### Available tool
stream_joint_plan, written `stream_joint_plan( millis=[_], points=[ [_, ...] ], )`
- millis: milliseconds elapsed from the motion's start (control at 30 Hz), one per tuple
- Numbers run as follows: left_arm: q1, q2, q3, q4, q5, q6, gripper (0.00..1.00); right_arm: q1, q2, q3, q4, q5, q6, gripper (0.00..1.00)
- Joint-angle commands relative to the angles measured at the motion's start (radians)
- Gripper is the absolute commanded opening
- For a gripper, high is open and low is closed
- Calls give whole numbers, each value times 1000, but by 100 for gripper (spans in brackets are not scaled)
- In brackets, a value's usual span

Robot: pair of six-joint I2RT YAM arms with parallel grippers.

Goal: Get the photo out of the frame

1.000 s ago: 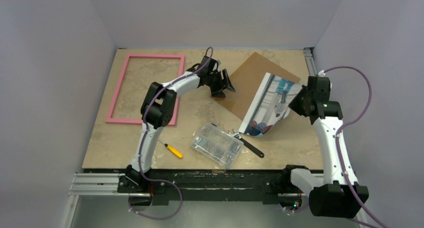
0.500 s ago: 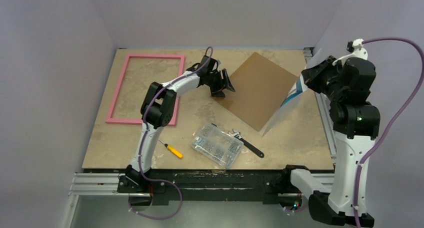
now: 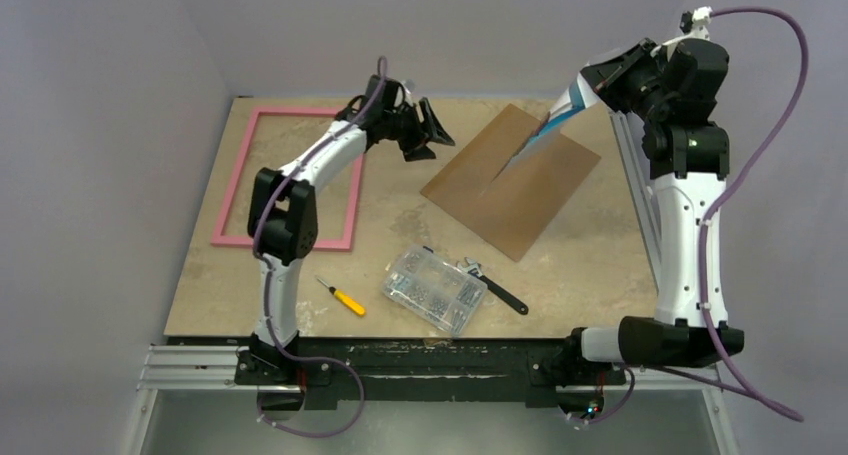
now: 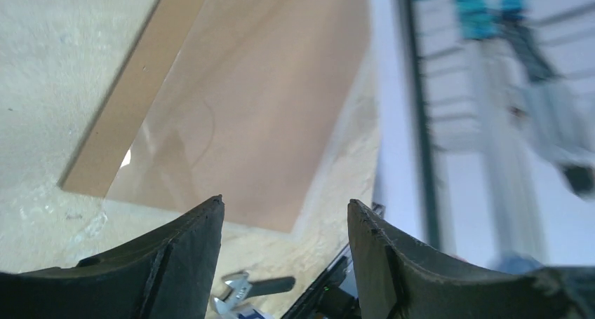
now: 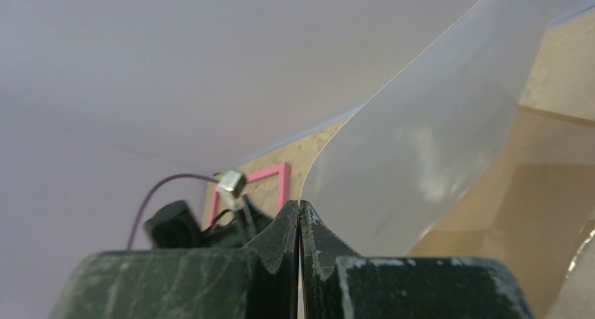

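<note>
The pink frame (image 3: 232,185) lies flat at the back left of the table, and the table shows through its middle. My right gripper (image 3: 592,79) is raised high at the back right, shut on a corner of the photo (image 3: 548,125). The photo hangs edge-on, with its lower end over the brown backing board (image 3: 510,185). The right wrist view shows the shut gripper (image 5: 300,203) pinching the photo's white back (image 5: 421,144), with the frame (image 5: 270,172) beyond. My left gripper (image 3: 425,130) is open and empty between frame and board. Past the left gripper (image 4: 285,205), the left wrist view shows the photo's striped teal face (image 4: 491,109).
A clear screw box (image 3: 435,290), a black wrench (image 3: 497,288) and a yellow-handled screwdriver (image 3: 343,298) lie near the front edge. The backing board (image 4: 245,102) lies at an angle at the back centre-right. Purple walls close in on three sides.
My right arm has risen and swung toward the back, carrying the photo up off the backing board. My left gripper has pulled back and left, away from the board, and is still open.
</note>
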Motion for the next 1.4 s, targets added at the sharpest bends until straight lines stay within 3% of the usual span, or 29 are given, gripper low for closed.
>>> stream_joint_plan(
  millis=[0,133,433,600,933,1133,1367],
  points=[
    [76,-241,22,-36,49,30,63,3,8,25,198,10,99,0],
    [109,-357,-28,-92,63,92,63,2,-66,-194,300,99,106,0],
    [79,-530,-263,-74,64,195,63,3,-286,-918,438,418,251,0],
    [49,-561,-300,-78,58,233,63,3,-328,-1181,530,551,336,0],
    [50,-554,-336,-34,88,194,63,3,-375,-1372,564,683,455,0],
    [55,-554,-345,-20,95,184,63,29,-273,-1371,630,665,549,0],
    [74,-552,-359,4,114,159,62,223,-159,-1266,474,844,757,0]
  ],
)
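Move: The photo, held shut in the right fingers, hangs below them; the brown board it comes down over has its middle about 13 cm ahead of that hand, 3 cm to its left and some 45 cm below. At about that depth too, the wrench lies roughly 18 cm back and 10 cm left, the parts box 19 cm back and 24 cm left. From the left hand the board is about 6 cm ahead, 22 cm right and 15 cm below. The photo is lowered over the brown board by the right hand, still pinching its edge: a brief 2-3 cm forward, then down some 40 cm and back and right, easing slightly left at the end, while the wrist turns clockwise about 40 degrees and tips down about 30. The left hand, open and empty, rises almost 20 cm and moves left and back, away from the board, then sinks partway. ##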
